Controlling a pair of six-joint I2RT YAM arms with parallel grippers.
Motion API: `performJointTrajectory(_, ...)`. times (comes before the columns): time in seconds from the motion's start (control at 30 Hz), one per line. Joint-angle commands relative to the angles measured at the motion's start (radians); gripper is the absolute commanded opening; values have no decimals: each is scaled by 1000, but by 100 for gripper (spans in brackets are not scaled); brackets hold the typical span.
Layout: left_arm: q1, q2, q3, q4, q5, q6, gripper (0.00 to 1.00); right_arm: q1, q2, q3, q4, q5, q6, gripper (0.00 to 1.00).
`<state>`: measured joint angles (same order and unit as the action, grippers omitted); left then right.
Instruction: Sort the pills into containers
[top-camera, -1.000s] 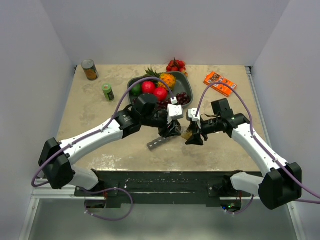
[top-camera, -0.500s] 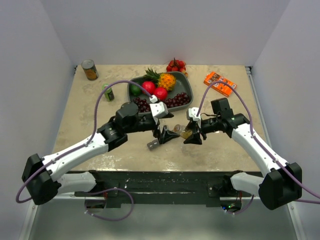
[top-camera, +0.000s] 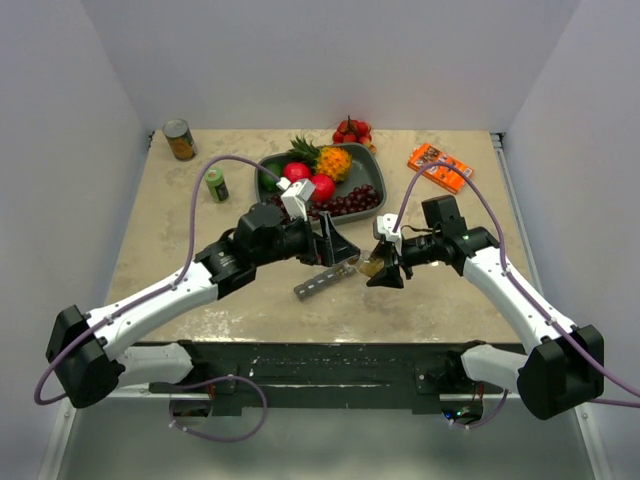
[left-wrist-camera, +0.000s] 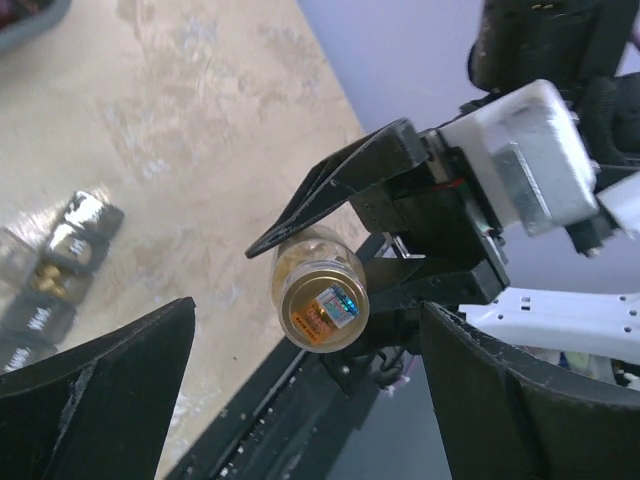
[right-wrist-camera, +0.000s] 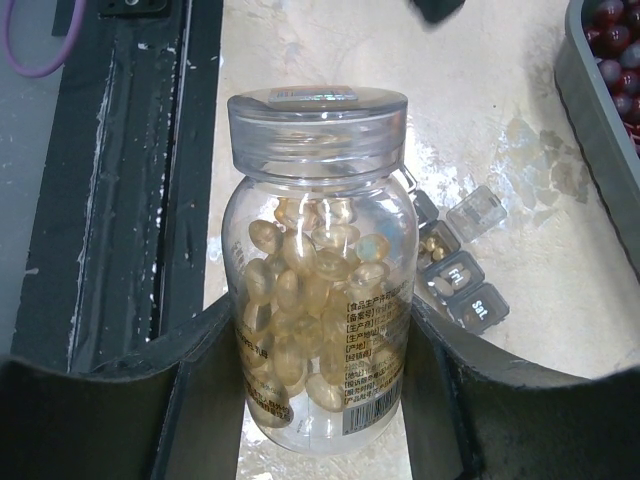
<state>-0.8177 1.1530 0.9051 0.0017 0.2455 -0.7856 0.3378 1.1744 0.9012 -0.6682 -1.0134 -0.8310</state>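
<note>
My right gripper (top-camera: 386, 268) (right-wrist-camera: 318, 330) is shut on a clear bottle (right-wrist-camera: 318, 270) (top-camera: 370, 265) full of golden pills (right-wrist-camera: 305, 290), its clear lid (right-wrist-camera: 318, 125) on. It holds the bottle tilted above the table. Just left of the bottle, my left gripper (top-camera: 335, 247) (left-wrist-camera: 310, 400) is open with nothing between its fingers. It faces the bottle's lid (left-wrist-camera: 322, 302), a short way off. The containers (top-camera: 320, 283) (right-wrist-camera: 462, 272) (left-wrist-camera: 50, 270), a dark strip of small compartments, lie on the table below. One compartment lid stands open, with pills inside (right-wrist-camera: 432, 246).
A grey fruit tray (top-camera: 381, 195) sits behind the grippers. A green little bottle (top-camera: 216, 184) and a can (top-camera: 180, 140) stand at the back left. An orange packet (top-camera: 440, 167) lies back right, and red fruit (top-camera: 352, 130) by the wall. The table's black front rail (right-wrist-camera: 150, 200) is close.
My left gripper has opened and drawn back from the bottle's lid, its wrist turned and raised. The right gripper and bottle have hardly moved.
</note>
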Motion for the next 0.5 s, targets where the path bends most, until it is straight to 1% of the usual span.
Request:
performJointTrajectory(0.0, -38, 50, 109, -68, -38, -153, 97, 1, -21, 30, 35, -30, 10, 0)
performJointTrajectory(0.13, -64, 83, 129, -57, -57, -167, 93, 0, -18, 30, 38, -27, 13, 0)
performJointTrajectory(0.17, -69, 91, 141, -58, -58, -167, 87, 1, -19, 30, 38, -28, 13, 0)
performJointTrajectory(0.27, -84, 132, 176, -106, -72, -158, 80, 1, -19, 30, 38, -28, 13, 0)
performJointTrajectory(0.3, -92, 143, 182, -132, -77, -155, 79, 1, -18, 30, 38, -27, 15, 0)
performJointTrajectory(0.4, -98, 163, 204, -169, -86, -138, 71, 0, -19, 30, 36, -28, 15, 0)
performJointTrajectory(0.43, -98, 174, 212, -184, -94, -133, 71, 0, -19, 30, 38, -30, 15, 0)
performJointTrajectory(0.47, -100, 177, 227, -196, -94, -120, 68, 1, -19, 30, 38, -30, 15, 0)
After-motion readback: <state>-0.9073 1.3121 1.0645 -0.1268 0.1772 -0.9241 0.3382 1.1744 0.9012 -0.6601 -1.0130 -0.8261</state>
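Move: The left hand is empty, open and pointing right. The lid of the pill bottle in the right gripper lies about 5 cm to its right, 1 cm back and 3 cm below. On the table some 20 cm beneath the left hand, the pill organizer lies about 6 cm back and 3 cm left, and the fruit tray about 14 cm ahead and 4 cm left. From the right hand the lid is roughly 4 cm left, 1 cm ahead and 3 cm up. The left hand travels about 4 cm to the right, ending about 1 cm lower, and brings its open fingers up to the bottle's lid, one on either side, while the wrist rolls some 10 degrees with its forward side dipping. The fingers start to close from nearly full width to about three quarters, with no grip on the lid to be seen yet, as the right hand stays in place and keeps its hold on the bottle's body. ##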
